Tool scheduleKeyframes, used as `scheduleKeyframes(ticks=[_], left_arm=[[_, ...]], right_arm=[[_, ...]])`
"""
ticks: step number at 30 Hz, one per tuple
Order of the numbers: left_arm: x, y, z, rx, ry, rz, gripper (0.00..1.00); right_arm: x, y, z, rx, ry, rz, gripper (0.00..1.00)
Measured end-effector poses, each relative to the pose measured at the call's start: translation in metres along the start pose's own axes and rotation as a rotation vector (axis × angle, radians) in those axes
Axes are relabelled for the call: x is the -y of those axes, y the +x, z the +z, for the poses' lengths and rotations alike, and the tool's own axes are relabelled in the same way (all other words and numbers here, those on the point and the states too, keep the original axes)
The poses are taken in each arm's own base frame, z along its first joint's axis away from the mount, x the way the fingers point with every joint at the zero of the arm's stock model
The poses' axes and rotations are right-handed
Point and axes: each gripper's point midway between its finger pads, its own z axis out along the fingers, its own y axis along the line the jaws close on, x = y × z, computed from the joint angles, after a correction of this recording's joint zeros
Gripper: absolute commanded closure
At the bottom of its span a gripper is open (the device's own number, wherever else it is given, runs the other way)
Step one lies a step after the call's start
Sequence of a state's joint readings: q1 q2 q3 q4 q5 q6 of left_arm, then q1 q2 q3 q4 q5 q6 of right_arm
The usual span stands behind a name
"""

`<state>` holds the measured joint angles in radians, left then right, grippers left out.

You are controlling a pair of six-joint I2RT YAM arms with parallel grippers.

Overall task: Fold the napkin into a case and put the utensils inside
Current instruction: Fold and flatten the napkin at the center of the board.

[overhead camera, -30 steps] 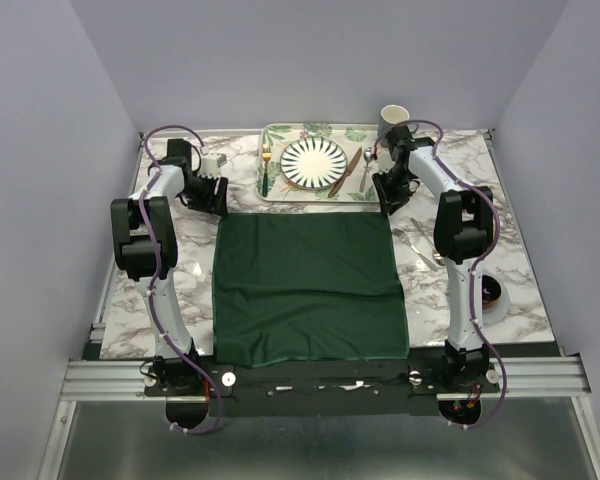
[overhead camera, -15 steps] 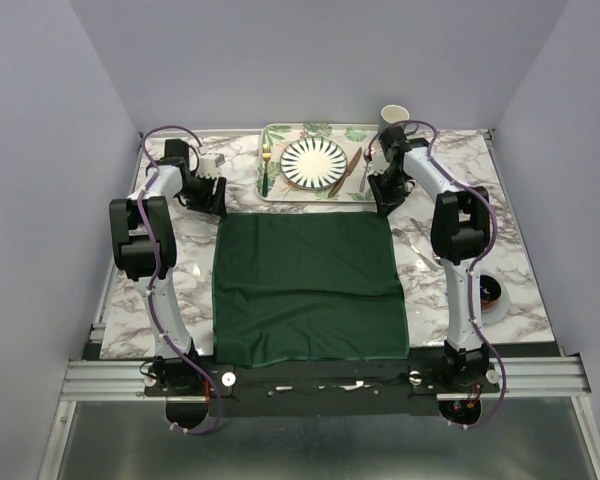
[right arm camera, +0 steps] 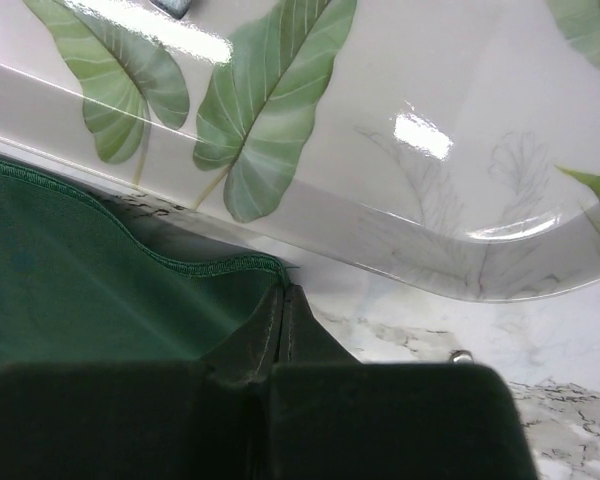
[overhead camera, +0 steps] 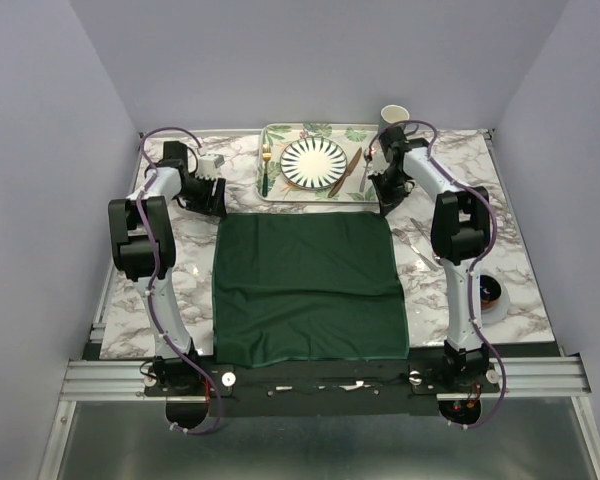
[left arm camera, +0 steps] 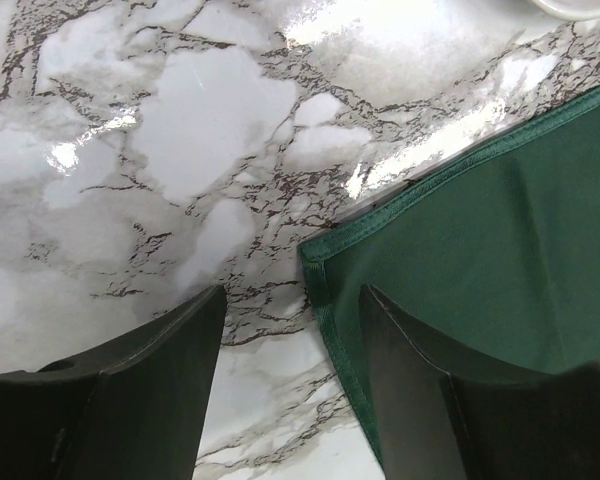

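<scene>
The dark green napkin (overhead camera: pixel 305 285) lies spread flat on the marble table, and no folded case shows. My left gripper (overhead camera: pixel 213 198) hovers open at its far left corner. In the left wrist view that corner (left arm camera: pixel 320 270) lies between the two dark fingers (left arm camera: pixel 150 400) of the left gripper (left arm camera: pixel 292 292). My right gripper (overhead camera: pixel 385 203) is at the far right corner. In the right wrist view the right gripper (right arm camera: pixel 283 293) is shut, with the napkin's hem (right arm camera: pixel 220 267) running into its tips. The gold fork (overhead camera: pixel 266 165), brown knife (overhead camera: pixel 352 165) and silver spoon (overhead camera: pixel 366 172) lie on the tray.
The leaf-patterned tray (overhead camera: pixel 280 132) holds a striped plate (overhead camera: pixel 315 162) just behind the napkin; its rim (right arm camera: pixel 380 230) is close to my right fingertips. A grey-green mug (overhead camera: pixel 393 116) stands at the back right, a cup on a saucer (overhead camera: pixel 492 295) at the right edge.
My right gripper has moved slightly in toward the napkin's far right corner and closed on it. The left gripper stays open at the far left corner.
</scene>
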<state>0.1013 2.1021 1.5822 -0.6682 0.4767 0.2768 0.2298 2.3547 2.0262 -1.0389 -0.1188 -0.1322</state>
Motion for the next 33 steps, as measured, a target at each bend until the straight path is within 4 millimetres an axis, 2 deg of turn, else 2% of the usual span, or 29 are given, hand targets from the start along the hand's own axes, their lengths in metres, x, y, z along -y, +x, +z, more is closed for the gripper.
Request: scheduleKeyframes(ticks=[6, 10, 13, 21, 27, 33], left_arm=[[0.000, 0.002, 0.001, 0.013, 0.008, 0.008, 0.38], [0.000, 0.001, 0.001, 0.013, 0.008, 0.010, 0.50], [0.000, 0.002, 0.003, 0.008, 0.008, 0.013, 0.55], [0.011, 0.007, 0.006, -0.023, 0.030, 0.033, 0.63], [0.017, 0.009, 0.010, -0.030, 0.054, 0.014, 0.78], [0.016, 0.003, 0.013, -0.025, 0.055, -0.016, 0.99]], right_arm=[[-0.001, 0.001, -0.008, 0.034, 0.003, -0.005, 0.99], [-0.003, -0.008, -0.022, 0.084, 0.003, -0.016, 0.99], [-0.004, -0.012, -0.029, 0.109, 0.002, -0.022, 0.99], [-0.004, -0.014, -0.031, 0.115, 0.002, -0.030, 0.99], [-0.004, -0.013, -0.031, 0.115, -0.001, -0.032, 0.99], [-0.004, -0.015, -0.032, 0.121, 0.000, -0.034, 0.99]])
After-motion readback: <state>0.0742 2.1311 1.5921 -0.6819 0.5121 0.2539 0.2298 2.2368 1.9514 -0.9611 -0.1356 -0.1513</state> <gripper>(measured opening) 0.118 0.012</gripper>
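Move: The napkin's far left corner, next for the left fingers, lies about 2 cm to the right of the left hand and 1 cm below, level in depth. The fork is roughly 16 cm ahead and 14 cm right of that hand. The right hand already has the far right corner between its fingertips; from there the tray's middle is some 17 cm ahead and 15 cm left, and the tray spoon about 16 cm ahead, 4 cm left. Up goes the right hand by about 3 cm with a small tilt, keeping its pinch on the far right corner, then it holds there. Meanwhile the left hand eases some 2 cm to the right and slightly down, drawing back a little and then partly forward again, while its wide-open fingers close and pinch the far left corner. ##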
